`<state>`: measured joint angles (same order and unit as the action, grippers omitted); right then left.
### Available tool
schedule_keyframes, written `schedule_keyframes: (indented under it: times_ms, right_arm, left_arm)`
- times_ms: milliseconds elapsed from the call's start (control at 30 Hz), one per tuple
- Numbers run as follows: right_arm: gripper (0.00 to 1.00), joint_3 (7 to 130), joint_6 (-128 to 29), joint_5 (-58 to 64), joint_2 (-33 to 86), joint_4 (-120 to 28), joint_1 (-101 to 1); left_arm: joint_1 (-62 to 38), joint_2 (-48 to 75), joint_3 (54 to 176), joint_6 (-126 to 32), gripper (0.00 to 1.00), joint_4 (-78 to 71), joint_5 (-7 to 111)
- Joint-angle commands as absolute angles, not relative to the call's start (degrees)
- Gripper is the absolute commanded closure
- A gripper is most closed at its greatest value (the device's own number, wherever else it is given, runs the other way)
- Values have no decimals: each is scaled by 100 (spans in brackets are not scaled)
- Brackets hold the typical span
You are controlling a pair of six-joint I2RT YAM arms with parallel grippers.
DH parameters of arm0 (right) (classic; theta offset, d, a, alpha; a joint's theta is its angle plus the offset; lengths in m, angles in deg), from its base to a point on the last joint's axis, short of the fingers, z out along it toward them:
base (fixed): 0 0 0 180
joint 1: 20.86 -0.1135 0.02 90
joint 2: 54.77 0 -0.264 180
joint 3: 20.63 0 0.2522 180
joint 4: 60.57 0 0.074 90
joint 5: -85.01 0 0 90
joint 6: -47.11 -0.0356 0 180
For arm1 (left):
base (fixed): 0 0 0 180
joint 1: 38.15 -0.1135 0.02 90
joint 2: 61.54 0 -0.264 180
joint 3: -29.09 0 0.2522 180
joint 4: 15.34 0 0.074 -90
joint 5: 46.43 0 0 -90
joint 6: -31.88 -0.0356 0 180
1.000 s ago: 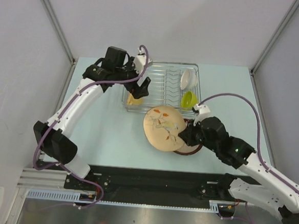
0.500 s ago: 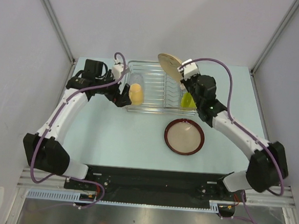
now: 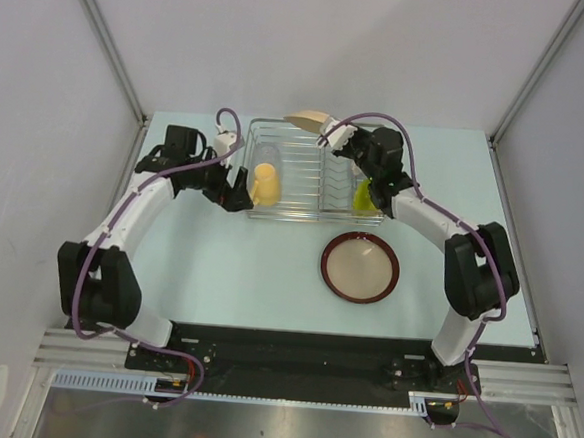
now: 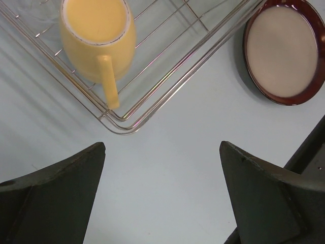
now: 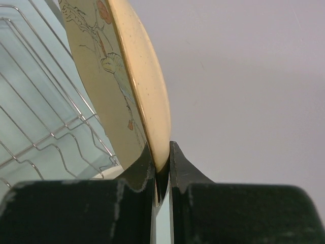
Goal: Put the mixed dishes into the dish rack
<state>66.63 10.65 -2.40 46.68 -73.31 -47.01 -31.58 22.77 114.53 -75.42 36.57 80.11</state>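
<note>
The round wooden plate (image 3: 309,121) with its leaf pattern hangs nearly edge-on over the back rail of the dish rack (image 3: 307,212). My right gripper (image 3: 327,132) is shut on its rim. In the right wrist view the plate (image 5: 109,76) rises from between the closed jaws of that gripper (image 5: 161,152), with rack wires (image 5: 45,117) below. The yellow-orange mug (image 3: 264,184) lies in the rack's left end. My left gripper (image 3: 240,193) is open just outside the rack's left front corner. In its wrist view the mug (image 4: 96,35) lies beyond the left gripper (image 4: 162,147), which is over bare table.
A lime-green bowl (image 3: 366,194) stands in the rack's right end, partly behind my right arm. The beige plate with a dark-brown rim (image 3: 359,267) lies flat on the table in front of the rack, also in the left wrist view (image 4: 284,48). Grey walls enclose the table.
My right arm has lifted the wooden plate off the table and carried it over the rack's back edge, turning it nearly edge-on. My left gripper has drawn back left from the mug.
</note>
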Motion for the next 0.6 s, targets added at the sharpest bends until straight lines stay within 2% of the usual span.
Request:
schedule_keyframes:
  times_ms: [0,267,567]
  right_arm:
    - [100,7311,1695,248,4543,-8303,-4425]
    - [100,7461,1723,749,4499,-7547,-4020]
    - [100,7364,1468,995,4411,-7080,-4011]
  left_arm:
    - [-3173,2713,11677,-7227,0,3183,8391]
    - [-3156,2995,11765,-7095,0,3042,8444]
    - [-3103,3039,11765,-7025,0,2945,8400]
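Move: The right hand holds the leaf-patterned plate high over the rear of the rack. The free rack slots lie roughly 4 cm back, 4 cm left and 20 cm below it. The white dish stands almost straight below, about 18 cm down; the green bowl is level sideways, some 10 cm back and 20 cm down. From the left hand, those slots are about 14 cm ahead, 26 cm right and 12 cm below. Still pinching the plate, the right hand shifts about 4 cm right, slightly forward and down; the left sinks 3. ##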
